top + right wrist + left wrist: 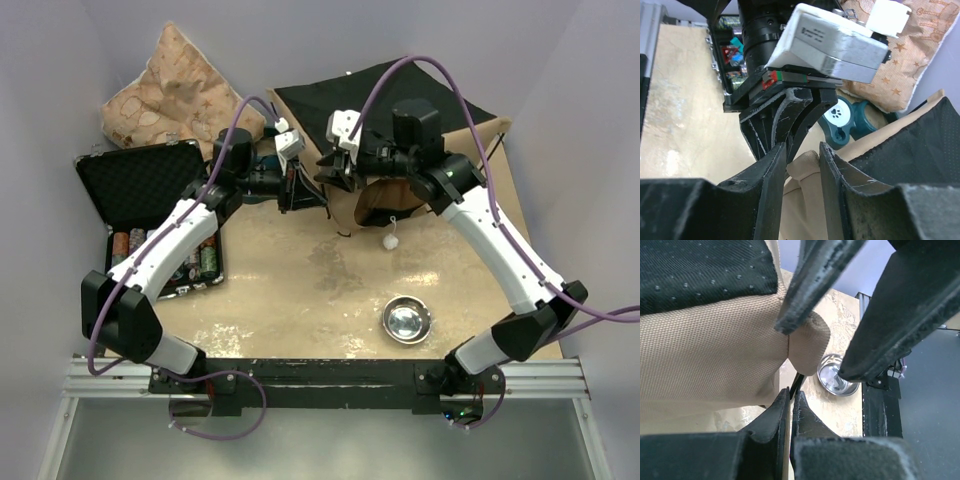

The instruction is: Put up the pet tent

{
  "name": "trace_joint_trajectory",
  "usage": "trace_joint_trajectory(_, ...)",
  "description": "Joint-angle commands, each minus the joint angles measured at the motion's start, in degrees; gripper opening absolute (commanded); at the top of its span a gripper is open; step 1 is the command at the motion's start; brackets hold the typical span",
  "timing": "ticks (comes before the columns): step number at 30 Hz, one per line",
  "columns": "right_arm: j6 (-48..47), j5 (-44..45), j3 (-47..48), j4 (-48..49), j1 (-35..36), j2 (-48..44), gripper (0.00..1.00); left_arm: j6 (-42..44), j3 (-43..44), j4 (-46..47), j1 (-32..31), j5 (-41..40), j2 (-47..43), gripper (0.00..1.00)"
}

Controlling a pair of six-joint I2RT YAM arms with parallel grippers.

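Observation:
The pet tent (310, 105) stands open at the back of the table, black lining up and tan fabric (705, 355) beneath. Its white pom-pom (391, 241) rests on the table in front of it. My left gripper (298, 195) is shut on a thin dark pole (799, 379) at the tent's near left corner. My right gripper (335, 175) faces it tip to tip. In the right wrist view the right gripper (802, 150) stands open, with the rounded tan fabric corner (807, 162) between its fingers. In the left wrist view that corner (812, 342) hangs just above my left gripper (791, 392).
An open black case (140, 180) with poker chips lies at the left. A tan star-patterned pillow (170, 90) sits at the back left. A metal bowl (407, 319) stands near the front right. A teal paw-print piece (845, 117) lies beside the tent.

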Motion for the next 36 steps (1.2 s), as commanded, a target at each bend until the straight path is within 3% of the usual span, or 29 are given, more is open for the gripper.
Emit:
trace_joint_trajectory(1,-4.92,3.47,-3.64,-3.60,1.57,-3.30,0.36,-1.68,2.87,-0.15,0.15,-0.21,1.18,0.00)
trace_joint_trajectory(5,-4.24,5.33,-4.88,-3.08,1.66,-4.10,0.40,-3.70,3.22,1.87,0.15,0.84,1.01,0.00)
trace_joint_trajectory(8,1.64,5.85,-1.64,-0.18,1.57,-3.66,0.63,-6.07,2.78,4.68,0.32,1.46,0.31,0.00)
trace_joint_trajectory(12,12.71,8.23,2.76,5.88,-0.88,-5.15,0.77,-15.98,1.73,16.43,2.08,2.86,0.13,0.00)
trace_joint_trajectory(15,15.20,10.24,2.42,6.60,-3.87,-7.60,0.81,-23.28,1.90,23.48,3.57,3.30,0.30,0.00)
trace_joint_trajectory(22,-1.05,24.22,-10.30,-3.69,-4.67,-15.16,0.82,-24.80,6.56,25.07,4.28,4.89,2.59,0.00)
trace_joint_trajectory(26,-4.23,19.84,-16.65,-5.62,-4.15,-15.96,0.84,-28.04,7.26,28.41,4.28,5.67,3.47,0.00)
trace_joint_trajectory(28,-4.05,20.18,-18.93,-4.75,-3.44,-14.83,0.89,-29.71,7.88,30.25,4.37,6.29,3.91,0.00)
trace_joint_trajectory(36,-0.73,20.70,-22.98,1.66,-1.24,-9.64,0.91,-32.97,9.11,33.42,4.37,6.38,5.05,0.00)
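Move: The left gripper grips the black pole, with the tent's upper front corner about 5 cm above it; the right fingers stand loosely round that corner. The lower end of the front pole sleeve lies some 23 cm below the right hand, 3 cm ahead and 3 cm right, or about 17 cm below the left hand, 3 ahead and 3 right. From the right hand, the white ball hangs 14 cm right, level fore-and-aft, 20 cm lower; the steel bowl stands 17 cm back, 19 cm right, 33 cm down. Keep the left gripper shut on the pole and lift it about 8 cm and slightly forward, fingertips tilting up some 15 degrees. Open the right fingers wide off the fabric corner, swing that hand up and right clear of it, then drop steeply towards the lower sleeve end, ending 12 cm lower, turned clockwise with the fingers tipped down. ##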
